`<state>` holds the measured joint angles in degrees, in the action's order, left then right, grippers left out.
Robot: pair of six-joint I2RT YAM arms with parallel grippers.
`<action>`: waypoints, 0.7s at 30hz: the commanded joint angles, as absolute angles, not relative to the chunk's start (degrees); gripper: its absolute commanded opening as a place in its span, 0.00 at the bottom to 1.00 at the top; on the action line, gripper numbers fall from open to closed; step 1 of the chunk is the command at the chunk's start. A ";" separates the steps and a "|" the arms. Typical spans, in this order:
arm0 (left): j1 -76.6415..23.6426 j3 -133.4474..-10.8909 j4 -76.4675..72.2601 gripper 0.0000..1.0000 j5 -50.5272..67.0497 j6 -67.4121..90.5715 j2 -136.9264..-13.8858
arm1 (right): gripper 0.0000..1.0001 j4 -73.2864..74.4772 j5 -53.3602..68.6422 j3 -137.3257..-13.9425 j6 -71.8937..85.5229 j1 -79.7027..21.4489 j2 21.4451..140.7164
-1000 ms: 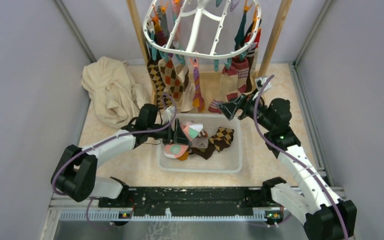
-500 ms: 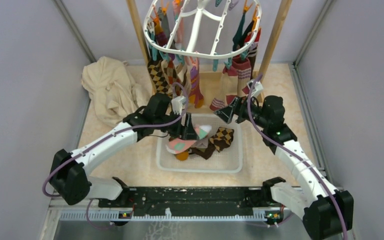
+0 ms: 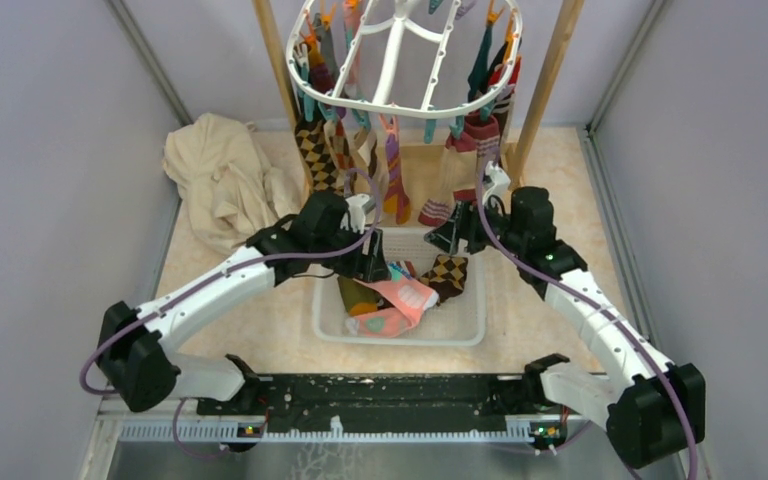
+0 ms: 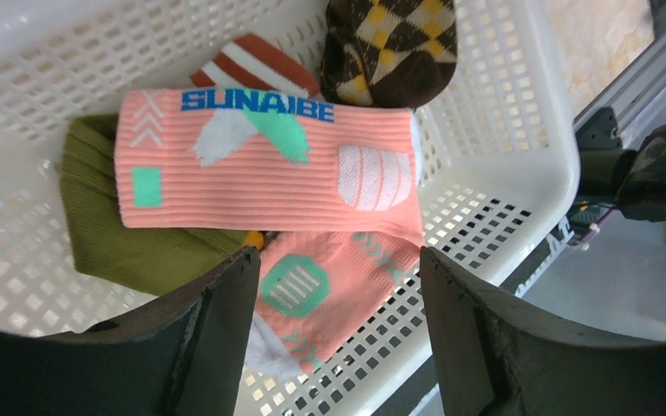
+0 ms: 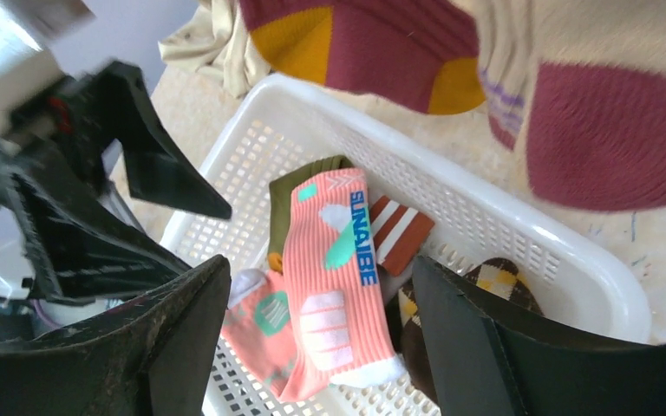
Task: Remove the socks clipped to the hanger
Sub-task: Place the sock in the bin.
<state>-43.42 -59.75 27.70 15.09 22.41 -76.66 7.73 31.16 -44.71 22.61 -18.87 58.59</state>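
The white oval hanger (image 3: 405,60) hangs at the top with socks clipped round its rim: brown argyle (image 3: 312,150), purple striped (image 3: 393,170) and red striped (image 3: 475,135). My left gripper (image 3: 375,262) (image 4: 338,260) is open and holds nothing, over the white mesh basket (image 3: 400,335). Below it lies a pink sock pair (image 4: 269,165) on an olive sock (image 4: 113,234), beside an argyle sock (image 4: 390,43). My right gripper (image 3: 447,235) (image 5: 321,269) is open at the basket's far right corner, just below the hanging maroon socks (image 5: 616,139).
A cream cloth (image 3: 225,180) lies bunched at the back left. Wooden posts (image 3: 275,60) (image 3: 550,70) stand either side of the hanger. The basket's rim (image 5: 520,217) runs under the right gripper. Grey walls close in both sides.
The pink socks have dropped from the left gripper into the basket. The right gripper has moved down toward the basket, and its jaws have narrowed a little.
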 commanded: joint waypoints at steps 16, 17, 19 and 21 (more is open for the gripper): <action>-43.59 -50.79 12.44 0.99 11.37 24.44 -57.10 | 0.81 5.70 24.77 -35.13 22.86 -24.34 48.20; -43.59 -50.35 12.28 0.99 11.13 24.70 -56.53 | 0.81 5.56 24.38 -34.55 23.19 -24.42 47.37; -43.59 -49.05 11.91 0.99 10.27 25.31 -55.11 | 0.81 5.50 23.48 -33.64 23.74 -24.53 45.75; -43.59 -48.15 11.84 0.99 9.88 25.75 -53.89 | 0.81 5.37 22.43 -33.06 24.18 -24.52 44.27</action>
<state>-43.42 -49.80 14.26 11.51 24.38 -56.75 9.10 25.12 -33.32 22.52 -23.90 47.90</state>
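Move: The pink sock, already loose in the bin, lies about 12 cm below the left hand, some 4 cm to its right and 3 cm back. From that hand, the olive sock is roughly 5 cm left and 1 cm back, the striped sock 4 cm ahead and 4 cm right, the checkered sock 3 cm ahead and 15 cm right, all about 12 cm down. For the right hand the pink sock is about 8 cm back, 8 cm left and 18 cm below. Upward goes the left hand, empty, about 8 cm and quickly before easing off, away from the pink sock; its fingers spread from mostly open to wide while the wrist tilts them up some 20 degrees. The right hand, also empty and still open, sinks and draws back roughly 4 cm each way, closing in over the socks in the bin. ##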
